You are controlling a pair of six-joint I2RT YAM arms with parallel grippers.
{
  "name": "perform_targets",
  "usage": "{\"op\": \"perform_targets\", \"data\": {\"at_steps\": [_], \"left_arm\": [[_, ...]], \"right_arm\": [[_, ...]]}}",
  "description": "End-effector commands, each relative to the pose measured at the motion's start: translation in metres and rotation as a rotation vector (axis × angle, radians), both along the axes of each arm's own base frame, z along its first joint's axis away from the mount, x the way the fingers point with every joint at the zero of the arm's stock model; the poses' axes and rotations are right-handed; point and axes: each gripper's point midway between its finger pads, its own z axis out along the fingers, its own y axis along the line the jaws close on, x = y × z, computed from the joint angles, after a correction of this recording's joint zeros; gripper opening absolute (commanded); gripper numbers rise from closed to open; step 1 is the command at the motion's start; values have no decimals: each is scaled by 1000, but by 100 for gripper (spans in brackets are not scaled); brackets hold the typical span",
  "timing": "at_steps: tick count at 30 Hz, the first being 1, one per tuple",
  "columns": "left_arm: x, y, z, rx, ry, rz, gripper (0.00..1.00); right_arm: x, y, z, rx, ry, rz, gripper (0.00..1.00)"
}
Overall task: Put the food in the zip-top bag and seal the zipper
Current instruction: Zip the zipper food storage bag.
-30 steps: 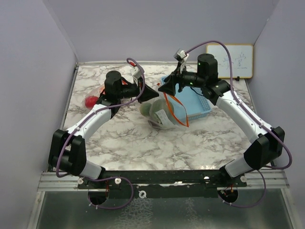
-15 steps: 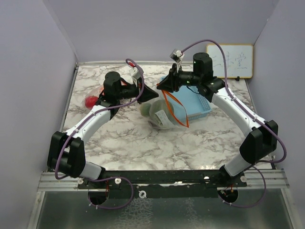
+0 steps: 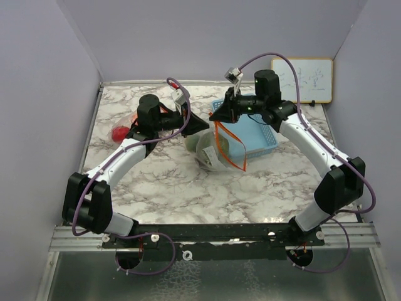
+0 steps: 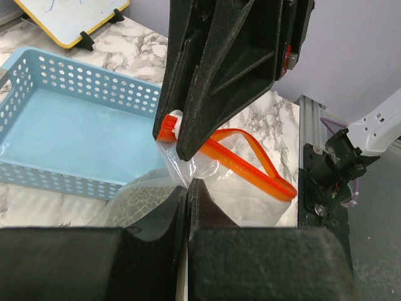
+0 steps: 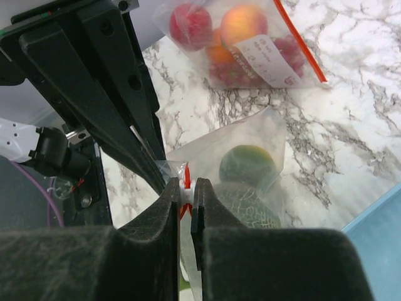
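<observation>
The clear zip-top bag (image 3: 216, 149) with an orange zipper (image 4: 250, 164) hangs between the two grippers, its lower part on the table. Through the plastic show a grey-green netted melon (image 5: 250, 208) and a dark green fruit (image 5: 247, 164). My left gripper (image 4: 188, 185) is shut on the bag's clear top corner. My right gripper (image 5: 186, 184) is shut on the white zipper slider (image 4: 170, 124) at that same end of the zipper. In the top view the left gripper (image 3: 202, 123) and right gripper (image 3: 218, 116) nearly touch.
The blue mesh basket (image 3: 255, 132) stands right behind the bag, under the right arm. A second clear bag (image 5: 241, 44) with a red apple, an orange and small red pieces lies at the table's left (image 3: 120, 132). A small whiteboard (image 3: 302, 79) leans at the back right.
My right gripper has closed on the zipper slider, after moving slightly down. The bag's zipper now hangs closer under it. The left gripper has kept its hold.
</observation>
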Motion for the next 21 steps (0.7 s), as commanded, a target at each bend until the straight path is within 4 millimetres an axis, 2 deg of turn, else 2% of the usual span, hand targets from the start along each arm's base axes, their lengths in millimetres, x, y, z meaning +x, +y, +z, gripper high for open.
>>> {"op": "perform_targets", "data": {"at_steps": [1,5,8,9,10,11,13,14,16,21], "left_arm": [[10,5,15,-7,-49,46,0],[19,8,15,-9,-39,80,0],[20,7,12,-4,-29,63,0],[17,5,10,-5,-25,40,0],[14,3,12,-13,-33,7,10],[11,1,16,-28,-40,-21,32],[5,-3,22,-55,-62,-74,86],[4,-4,26,-64,-80,-99,97],[0,-6,35,-72,-125,-158,99],[8,-9,50,-73,-230,-219,99]], "right_arm": [[-17,-20,-6,-50,32,-2,2],[-25,-28,-15,-72,49,-13,2],[-30,-28,-4,-47,22,8,2],[-31,-26,5,-27,7,31,2],[-34,-22,13,-3,3,70,2],[-38,-18,20,22,-4,112,2],[-43,-11,35,70,-5,194,2],[-44,-8,39,84,-3,221,2],[-46,-5,48,103,-6,262,2],[-59,-5,59,134,-4,344,2]]}}
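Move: Pinched in the right fingers is the zipper's white-and-orange end piece, roughly 1 cm ahead, 2 cm to the right and 2 cm above the left fingertips, which hold the clear film beside it. From the right hand, the open zipper's far bend is some 14 cm back, 9 cm right and 8 cm lower; the melon in the bag sits about 5 cm back, 1 cm right and 14 cm down; the empty blue basket is 3 cm ahead, 13 cm right and 20 cm below. Keeping its pinch on the zipper end, the right hand first tugs back and slightly right, about 2.5 cm, against the film the left fingers still hold, then lifts nearly 5 cm while turning about 10 degrees counter-clockwise. As that lift starts, the left fingers open wide, let go of the film and rise about 2 cm, easing forward. ##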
